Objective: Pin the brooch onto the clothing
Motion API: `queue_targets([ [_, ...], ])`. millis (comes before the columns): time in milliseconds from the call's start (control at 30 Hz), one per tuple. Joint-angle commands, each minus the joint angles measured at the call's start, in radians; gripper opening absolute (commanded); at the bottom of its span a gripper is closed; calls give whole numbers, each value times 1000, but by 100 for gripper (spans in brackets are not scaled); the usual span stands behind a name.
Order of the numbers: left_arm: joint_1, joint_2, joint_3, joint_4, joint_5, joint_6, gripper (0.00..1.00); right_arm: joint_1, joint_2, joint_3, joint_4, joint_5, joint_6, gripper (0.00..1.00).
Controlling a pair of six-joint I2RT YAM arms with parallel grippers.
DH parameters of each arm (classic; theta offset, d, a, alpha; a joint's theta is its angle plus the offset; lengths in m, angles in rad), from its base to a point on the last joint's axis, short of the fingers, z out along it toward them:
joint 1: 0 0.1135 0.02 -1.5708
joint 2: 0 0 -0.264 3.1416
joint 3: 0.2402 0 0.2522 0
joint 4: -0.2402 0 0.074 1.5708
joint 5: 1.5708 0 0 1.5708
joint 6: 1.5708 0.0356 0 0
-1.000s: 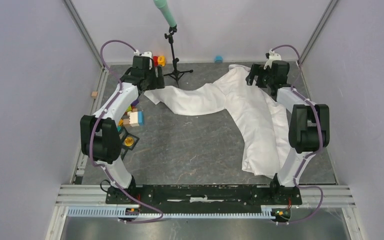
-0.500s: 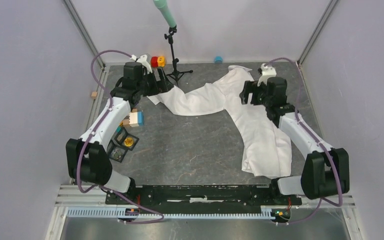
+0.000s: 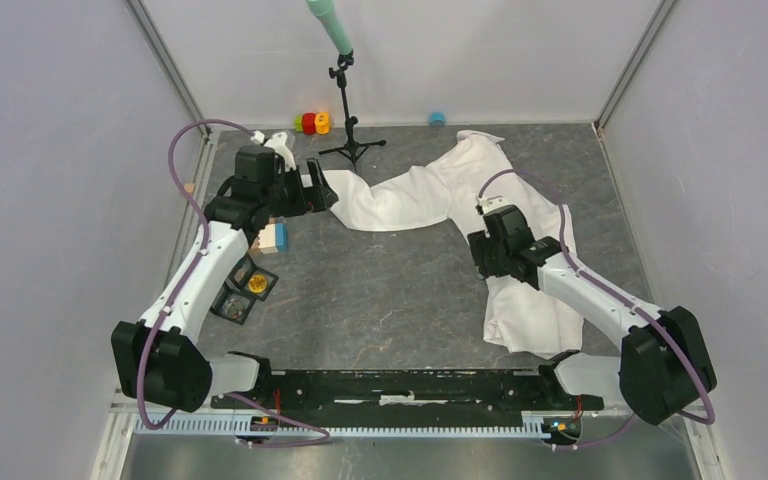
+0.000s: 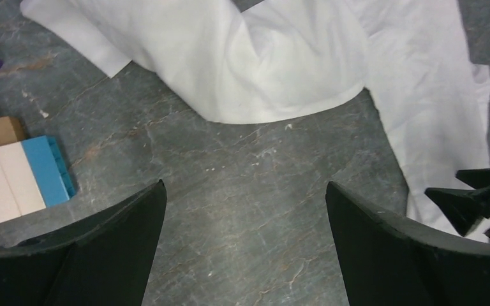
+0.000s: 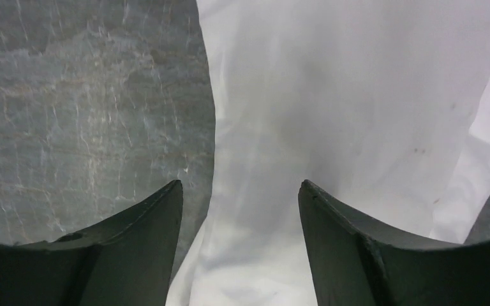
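Observation:
The white shirt [image 3: 520, 215] lies crumpled on the grey table, one sleeve reaching left and the body running down the right side. My left gripper [image 3: 317, 190] is open and empty beside the sleeve's end; in its wrist view [image 4: 245, 185] it hovers over bare table with the sleeve [image 4: 255, 57] ahead. My right gripper [image 3: 482, 250] is open and empty over the shirt's left edge [image 5: 332, 95], its fingers [image 5: 240, 183] straddling that edge. A tiny orange-gold ornament [image 3: 257, 285], likely the brooch, sits in a small black square case at the left.
A second black case [image 3: 232, 306] lies beside the first. Toy blocks [image 3: 272, 236] sit by the left arm and show in the left wrist view [image 4: 19, 178]. A tripod stand [image 3: 350, 140], red and yellow blocks [image 3: 314, 122] and a blue cap [image 3: 437, 118] are at the back.
Both arms drew back from the far end. The left gripper moved off the sleeve's end toward me. The right gripper travelled from the collar area down to the shirt's left edge.

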Motion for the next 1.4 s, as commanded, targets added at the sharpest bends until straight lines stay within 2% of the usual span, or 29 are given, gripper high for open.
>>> queue_targets([
  [0, -1, -12, -35, -11, -98, 62, 100, 75, 39, 83, -144, 87, 39, 69],
  [167, -1, -4, -26, -43, -127, 56, 100, 167, 79, 61, -200, 128, 112, 62],
  [700, -1, -14, -29, -45, -109, 58, 100, 230, 128, -41, -239, 263, 213, 46],
  [800, -1, -9, -29, -44, -101, 53, 100, 231, 144, -49, -233, 279, 211, 36],
  [900, -1, -11, -31, -44, -109, 53, 100, 235, 152, -42, -236, 282, 209, 18],
  [1033, -1, -11, -32, -44, -112, 55, 100, 240, 121, -13, -246, 280, 210, 0],
  [1133, -1, -10, -32, -44, -114, 55, 100, 243, 96, 24, -253, 251, 198, 0],
  [1367, -1, -17, -37, -37, -111, 57, 100, 319, 31, 132, -154, 29, 152, 0],
])
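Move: Behind and below the open right fingers, the clothing's left edge lies about 7 cm back, 2 cm to the right and 6 cm down. The clothing's near-left corner is some 14 cm back and 1 cm right of this hand; the clothing's sleeve lies spread about 11 cm ahead and 15 cm left, both also at table level. From the left hand, the left edge is roughly 18 cm back, 28 cm right and 21 cm below. Drawing back about 7 cm and sinking 5 cm, the right hand goes down to the clothing's left edge, fingers tipping some 20 degrees steeper and inward while narrowing, then shutting to pinch the fabric. With the pinch held, it pulls the edge about 4 cm left and rises some 3 cm. The left hand eases down 3 cm and leftward, then waits wide open. ##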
